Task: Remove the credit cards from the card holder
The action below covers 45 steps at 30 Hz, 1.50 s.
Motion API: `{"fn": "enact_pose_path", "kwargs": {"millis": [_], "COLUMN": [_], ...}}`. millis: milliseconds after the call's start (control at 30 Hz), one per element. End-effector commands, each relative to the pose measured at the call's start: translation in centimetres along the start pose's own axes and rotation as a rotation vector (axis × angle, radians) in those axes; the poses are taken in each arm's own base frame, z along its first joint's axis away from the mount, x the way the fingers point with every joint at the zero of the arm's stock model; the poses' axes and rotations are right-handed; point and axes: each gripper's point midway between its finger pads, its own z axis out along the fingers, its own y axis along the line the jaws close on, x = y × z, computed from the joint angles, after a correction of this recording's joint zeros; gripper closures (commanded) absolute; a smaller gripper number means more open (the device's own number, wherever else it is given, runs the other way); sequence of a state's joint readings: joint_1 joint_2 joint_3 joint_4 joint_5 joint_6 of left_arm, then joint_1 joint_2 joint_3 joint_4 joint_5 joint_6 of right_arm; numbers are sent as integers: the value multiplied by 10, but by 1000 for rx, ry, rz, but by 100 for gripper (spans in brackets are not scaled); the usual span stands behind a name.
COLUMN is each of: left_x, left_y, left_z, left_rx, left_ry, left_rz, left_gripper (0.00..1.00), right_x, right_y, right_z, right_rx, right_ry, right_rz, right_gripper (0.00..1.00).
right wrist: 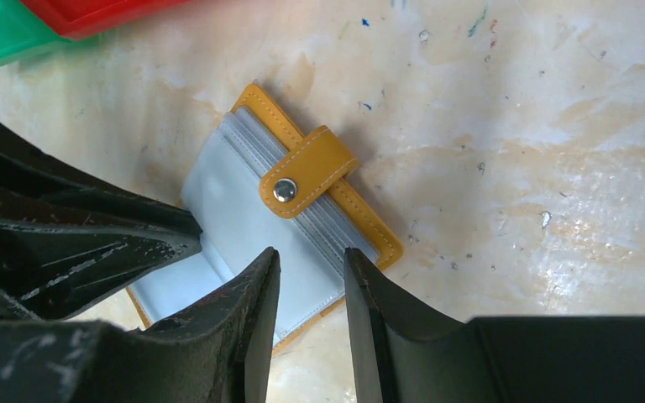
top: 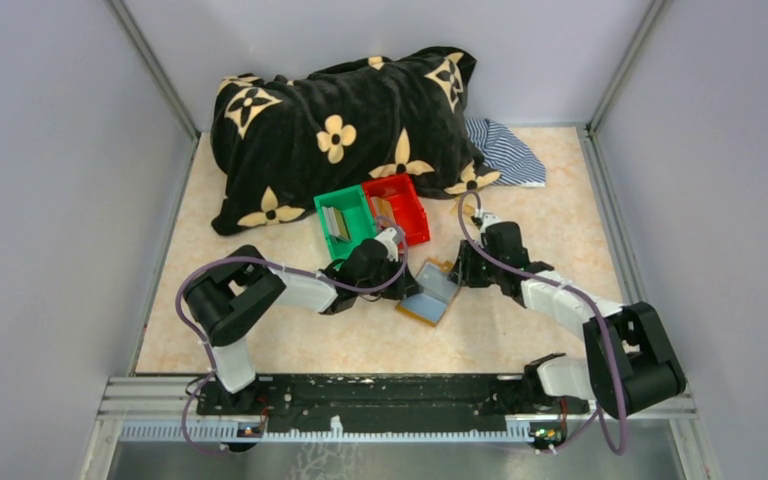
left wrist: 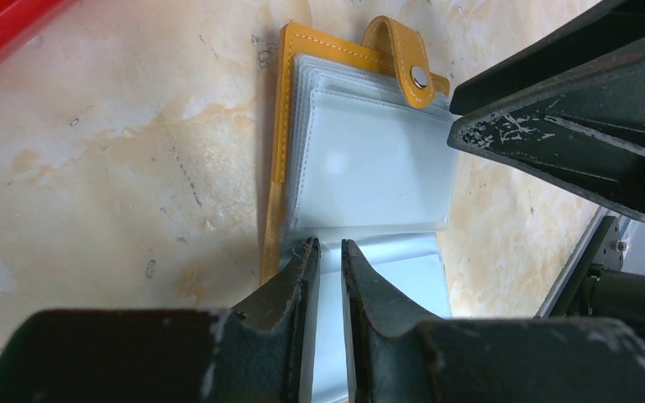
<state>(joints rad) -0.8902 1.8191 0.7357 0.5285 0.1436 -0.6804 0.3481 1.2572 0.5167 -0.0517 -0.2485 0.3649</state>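
Observation:
The card holder (top: pixel 430 292) lies open on the table, a tan-yellow leather cover with pale grey sleeves (left wrist: pixel 369 159) and a strap tab with a snap (right wrist: pixel 306 172). No credit cards show in the sleeves. Thin tan and grey cards (top: pixel 338 222) stand in the green bin. My left gripper (left wrist: pixel 329 245) hangs over the fold of the holder (right wrist: pixel 252 218). Its jaws are a narrow slit apart, with the grey sleeve seen through the gap. My right gripper (right wrist: pixel 312 252) is open above the holder's strap-side edge, gripping nothing. Both grippers nearly meet over the holder.
A green bin (top: pixel 345 222) and a red bin (top: pixel 400 205) stand side by side just beyond the holder. Behind them lies a black cushion with tan flowers (top: pixel 340 130), with a striped cloth (top: pixel 505 150) to its right. Grey walls enclose the table.

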Motion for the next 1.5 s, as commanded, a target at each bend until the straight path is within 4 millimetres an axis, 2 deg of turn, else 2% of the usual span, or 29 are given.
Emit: {"fn": "enact_pose_path", "kwargs": {"millis": [0, 100, 233, 367, 600, 933, 1033, 1067, 1133, 1167, 1300, 1467], "left_x": [47, 48, 49, 49, 48, 41, 38, 36, 34, 33, 24, -2], "left_y": [39, 40, 43, 43, 44, 41, 40, 41, 40, 39, 33, 10], "left_z": [-9, -10, -12, -12, -11, -7, -7, -7, -7, -7, -10, -25], "left_rx": [-122, -126, -134, -131, -132, -119, -120, -121, -119, -115, -100, -60], "left_ry": [145, 146, 149, 150, 148, 135, 127, 124, 119, 116, 98, 41], "left_rz": [-15, -15, -17, -21, -24, -20, -18, -19, -18, -16, -14, 2], "left_gripper": [77, 77, 77, 78, 78, 78, 78, 78, 78, 77, 78, 77], "right_x": [-8, -6, -5, -2, 2, -2, 0, 0, 2, 4, 12, 16], "right_y": [-5, -10, -7, -18, 2, 36, 44, 47, 51, 52, 53, 57], "right_z": [5, 7, 9, 10, 12, -6, -13, -15, -19, -21, -27, -35], "right_rx": [12, 33, 10, 52, -73, -249, -295, -311, -331, -331, -330, -333], "right_ry": [-27, -19, -13, -3, 19, -16, -25, -30, -32, -33, -27, -39], "right_rz": [16, 15, 13, 30, 28, 25, 21, 20, 12, 7, -5, -34], "right_gripper": [65, 65, 65, 65, 66, 67, 74, 79, 97, 100, 100, 100]}}
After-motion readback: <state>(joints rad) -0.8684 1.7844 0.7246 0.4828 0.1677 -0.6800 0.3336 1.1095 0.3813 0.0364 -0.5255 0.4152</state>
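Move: The top clear sleeve of the card holder's upper stack is centred about 4 cm to my right hand's left, level fore and aft, some 3 cm lower. The clasp strap sits roughly 3 cm ahead and 2 cm left of that hand; the lower page lies about 5 cm back and 7 cm left, and the red tray some 14 cm ahead and 12 cm left. From my left fingertips, at the crease, that sleeve is about 2 cm ahead, 4 cm right and slightly below. I dip my right hand about 1.5 cm onto the sleeve stack's outer edge, drifting slightly right, then sweep back roughly 4.5 cm and left some 3.5 cm while rising about 3 cm. On that rise my fingers shut and pinch the top sleeve's free edge, my wrist rolling some 15 degrees, left side up. My left fingertips stay on the lower page by the crease, nearly still. ##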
